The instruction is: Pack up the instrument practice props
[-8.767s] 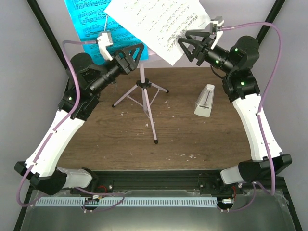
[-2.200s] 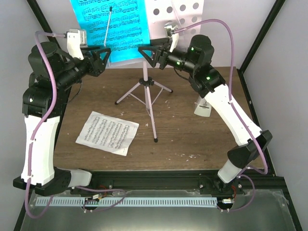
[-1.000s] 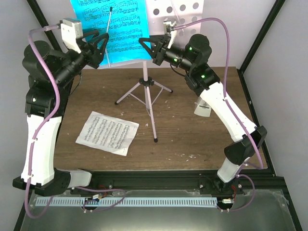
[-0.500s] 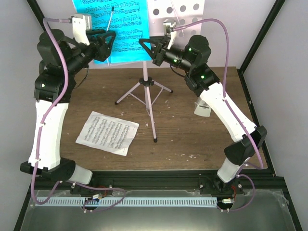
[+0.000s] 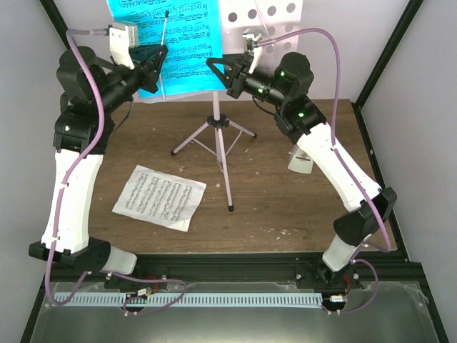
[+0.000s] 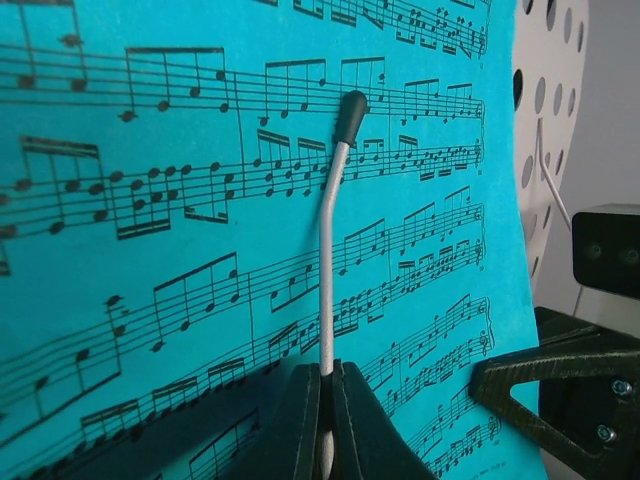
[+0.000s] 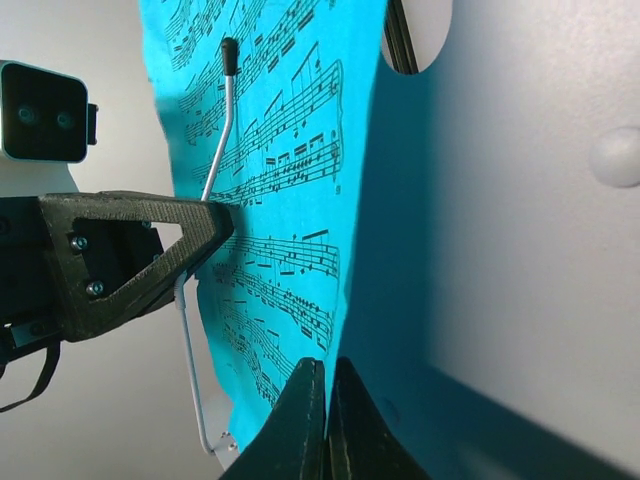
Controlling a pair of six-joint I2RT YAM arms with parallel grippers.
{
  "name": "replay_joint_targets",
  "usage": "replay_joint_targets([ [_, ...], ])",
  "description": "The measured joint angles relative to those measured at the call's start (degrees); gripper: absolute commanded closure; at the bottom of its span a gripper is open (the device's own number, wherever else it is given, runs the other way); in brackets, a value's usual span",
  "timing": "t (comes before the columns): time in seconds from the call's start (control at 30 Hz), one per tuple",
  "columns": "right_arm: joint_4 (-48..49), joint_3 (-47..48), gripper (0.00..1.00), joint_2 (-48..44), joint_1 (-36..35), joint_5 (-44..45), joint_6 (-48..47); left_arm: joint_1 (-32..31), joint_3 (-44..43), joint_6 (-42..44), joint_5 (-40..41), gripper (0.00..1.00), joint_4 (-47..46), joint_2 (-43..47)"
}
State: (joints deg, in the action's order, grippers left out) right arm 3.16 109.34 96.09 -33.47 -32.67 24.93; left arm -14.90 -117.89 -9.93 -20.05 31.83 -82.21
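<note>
The pale music stand (image 5: 218,136) stands at the table's back, its perforated desk (image 5: 260,21) up high. A teal sheet of music (image 5: 178,43) lies against the desk under a thin wire page holder (image 5: 163,50). My left gripper (image 5: 156,63) is shut on that wire (image 6: 330,240), fingers (image 6: 300,420) pinched round its lower part. My right gripper (image 5: 216,71) is shut on the teal sheet's right lower edge (image 7: 300,250). A white music sheet (image 5: 160,197) lies flat on the table. The white metronome (image 5: 301,163) stands right, mostly hidden by my right arm.
The stand's tripod legs (image 5: 227,179) spread over the middle of the wooden table (image 5: 285,214). Black frame posts (image 5: 382,57) rise at both back corners. My right gripper's black finger (image 6: 560,390) shows in the left wrist view, close by the teal sheet.
My left gripper has moved right and up onto the wire page holder and shut on it. My right gripper has stayed on the teal sheet. The white sheet, held earlier, lies on the table.
</note>
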Motion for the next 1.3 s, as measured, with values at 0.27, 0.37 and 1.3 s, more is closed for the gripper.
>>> replay_joint_targets([
  [0.27,1.25,-2.84,0.99,-1.40,0.00,2.08,0.55,0.00,11.41,3.89,-1.29,1.00,-10.08,6.10],
  [0.37,2.69,-5.51,0.99,-2.84,0.00,4.04,1.27,0.00,16.22,6.10,-2.21,1.00,-14.47,8.94],
  [1.3,19.12,-45.13,0.99,-48.65,0.02,29.31,-9.05,-0.37,24.17,0.98,-0.68,0.18,-16.22,14.51],
])
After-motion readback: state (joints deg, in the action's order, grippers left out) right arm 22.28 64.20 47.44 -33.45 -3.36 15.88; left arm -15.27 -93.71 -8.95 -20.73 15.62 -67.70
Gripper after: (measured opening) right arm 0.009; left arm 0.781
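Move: The left fingers already grip the stand's page clip over the blue sheet, whose middle is about 3 cm farther out and 6 cm above them, level sideways. The right fingers already pinch the sheet's lower right part; its middle lies roughly 3 cm out, 8 cm left and 9 cm up from them, the clip some 8 cm to their left. The perforated desk's middle is about 6 cm ahead of the right hand and 8 cm above, nearly level sideways. Draw the left gripper back about 3 cm, tipping it up slightly, to ease the clip off the blue sheet, and keep it there. Keep the right pinch and, after a slow start, sweep that hand some 20 cm right and 15 cm back, rising, then dipping a little, while it turns clockwise about 30 degrees and tips up. Then open the left fingers, letting go of the clip, and back off slightly downward. ##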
